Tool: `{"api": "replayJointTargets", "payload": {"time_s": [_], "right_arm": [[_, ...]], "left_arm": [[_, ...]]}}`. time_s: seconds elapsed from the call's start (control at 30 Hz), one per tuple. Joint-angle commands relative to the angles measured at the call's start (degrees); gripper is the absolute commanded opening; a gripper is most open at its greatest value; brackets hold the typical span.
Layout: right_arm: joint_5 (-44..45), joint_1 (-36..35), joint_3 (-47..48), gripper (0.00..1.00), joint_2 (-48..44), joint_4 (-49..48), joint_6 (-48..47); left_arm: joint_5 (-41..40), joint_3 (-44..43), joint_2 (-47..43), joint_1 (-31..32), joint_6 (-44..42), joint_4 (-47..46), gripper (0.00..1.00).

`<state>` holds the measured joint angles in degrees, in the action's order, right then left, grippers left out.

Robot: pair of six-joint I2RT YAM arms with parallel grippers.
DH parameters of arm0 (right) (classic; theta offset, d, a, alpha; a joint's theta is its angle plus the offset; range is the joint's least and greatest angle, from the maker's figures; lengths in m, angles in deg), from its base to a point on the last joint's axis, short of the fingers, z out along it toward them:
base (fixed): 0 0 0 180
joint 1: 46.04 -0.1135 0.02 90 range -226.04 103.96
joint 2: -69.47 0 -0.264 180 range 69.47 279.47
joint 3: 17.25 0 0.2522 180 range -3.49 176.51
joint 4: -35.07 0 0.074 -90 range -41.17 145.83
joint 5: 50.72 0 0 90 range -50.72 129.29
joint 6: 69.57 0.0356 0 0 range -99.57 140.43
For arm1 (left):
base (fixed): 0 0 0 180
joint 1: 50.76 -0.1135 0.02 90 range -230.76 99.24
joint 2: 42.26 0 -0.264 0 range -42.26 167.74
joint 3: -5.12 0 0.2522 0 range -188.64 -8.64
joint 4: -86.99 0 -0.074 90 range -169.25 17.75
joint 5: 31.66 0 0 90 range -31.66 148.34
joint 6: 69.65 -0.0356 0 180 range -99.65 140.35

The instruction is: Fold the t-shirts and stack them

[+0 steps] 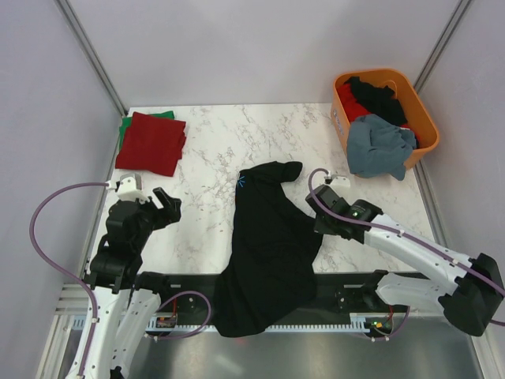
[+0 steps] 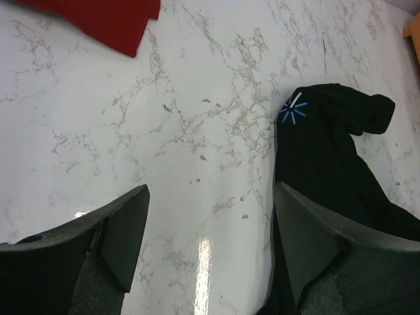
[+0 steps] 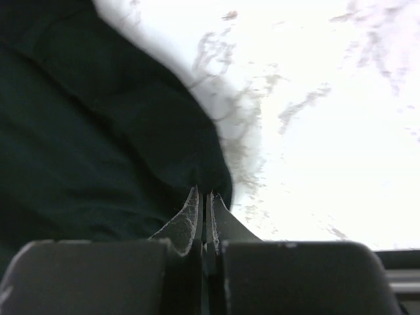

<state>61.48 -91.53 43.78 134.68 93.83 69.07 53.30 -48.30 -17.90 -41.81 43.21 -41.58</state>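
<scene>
A black t-shirt (image 1: 268, 253) lies unfolded mid-table, its lower part hanging over the front edge. A tiny light-blue mark (image 1: 242, 181) sits near its collar, and the left wrist view shows that mark (image 2: 293, 110) too. My right gripper (image 1: 318, 217) is at the shirt's right edge. In the right wrist view my right gripper (image 3: 205, 193) is shut, pinching the black cloth (image 3: 98, 131). My left gripper (image 1: 169, 205) hovers left of the shirt. My left gripper (image 2: 210, 197) is open over bare marble, with the black shirt (image 2: 328, 157) by its right finger.
A folded dark red t-shirt (image 1: 151, 142) lies on a green one (image 1: 125, 126) at the back left. An orange basket (image 1: 427, 118) at the back right holds a grey-blue shirt (image 1: 380, 146), a black one (image 1: 380, 99) and a red one (image 1: 349, 106).
</scene>
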Motion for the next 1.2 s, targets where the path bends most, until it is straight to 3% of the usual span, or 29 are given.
{"api": "replayJointTargets", "payload": {"time_s": [0.0,0.23,0.4,0.5,0.6,0.63,0.7,0.73,0.83,0.93,1.17], "right_arm": [[3.6,2.3,-0.7,0.00,-3.1,5.8,-0.7],[4.9,6.6,-2.9,0.00,-6.4,6.5,3.0],[2.9,9.8,-8.5,0.00,-9.0,3.0,5.8],[-1.5,14.8,-13.1,0.00,-10.4,-1.2,5.8],[-5.8,19.0,-17.0,0.00,-9.8,-5.5,5.8],[-6.5,19.9,-17.8,0.00,-9.5,-6.2,6.0],[-8.0,22.0,-19.6,0.00,-9.3,-7.6,6.9],[-8.2,22.6,-20.0,0.00,-9.6,-7.7,7.3],[-8.7,24.0,-21.3,0.00,-12.7,-7.6,8.2],[-9.4,24.9,-21.7,0.00,-15.6,-6.8,7.7],[-9.7,25.2,-22.6,0.00,-17.0,-5.6,7.2]], "left_arm": [[-0.5,-1.3,-0.3,-0.2,-0.3,-0.2,0.84],[2.1,-2.1,0.9,-0.2,-0.4,-0.4,0.84],[6.7,-5.1,7.3,1.1,-0.3,-0.5,0.88],[6.5,-8.1,11.7,5.1,1.9,-0.7,0.88],[1.0,-13.1,20.6,14.6,3.8,-0.5,0.88],[-4.8,-16.0,23.2,22.9,4.9,-0.4,0.88],[-11.8,-19.1,31.3,32.8,7.1,0.2,0.88],[-17.3,-20.6,34.5,42.4,8.1,0.2,0.88],[-21.4,-27.1,45.8,56.3,11.9,0.1,0.86],[-23.4,-29.4,55.2,65.6,17.2,0.3,0.82],[-19.3,-34.5,69.9,76.8,26.5,0.2,0.81]]}}
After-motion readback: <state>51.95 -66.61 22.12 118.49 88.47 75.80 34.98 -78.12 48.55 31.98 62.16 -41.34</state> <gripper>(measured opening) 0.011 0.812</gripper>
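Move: The left hand, open and empty, has the black t-shirt's part at the near table edge about 31 cm to its right, 11 cm back and 19 cm below. The shirt's blue star is 17 cm ahead and 17 cm right of it. The right hand already pinches the shirt's right corner. Bare table to receive it lies 9 cm right, 2 cm back and 8 cm below; the near-edge part is some 9 cm left and 10 cm back. Rightward and down, the right hand draws the pinched t-shirt corner about 9 cm out towards the bare table, sinking some 7 cm and turning clockwise about 25 degrees before easing to a stop. After a brief wait the left hand sweeps right some 33 cm, then also back and down, to hover open above the shirt near the table edge, swinging clockwise and tipping down. ##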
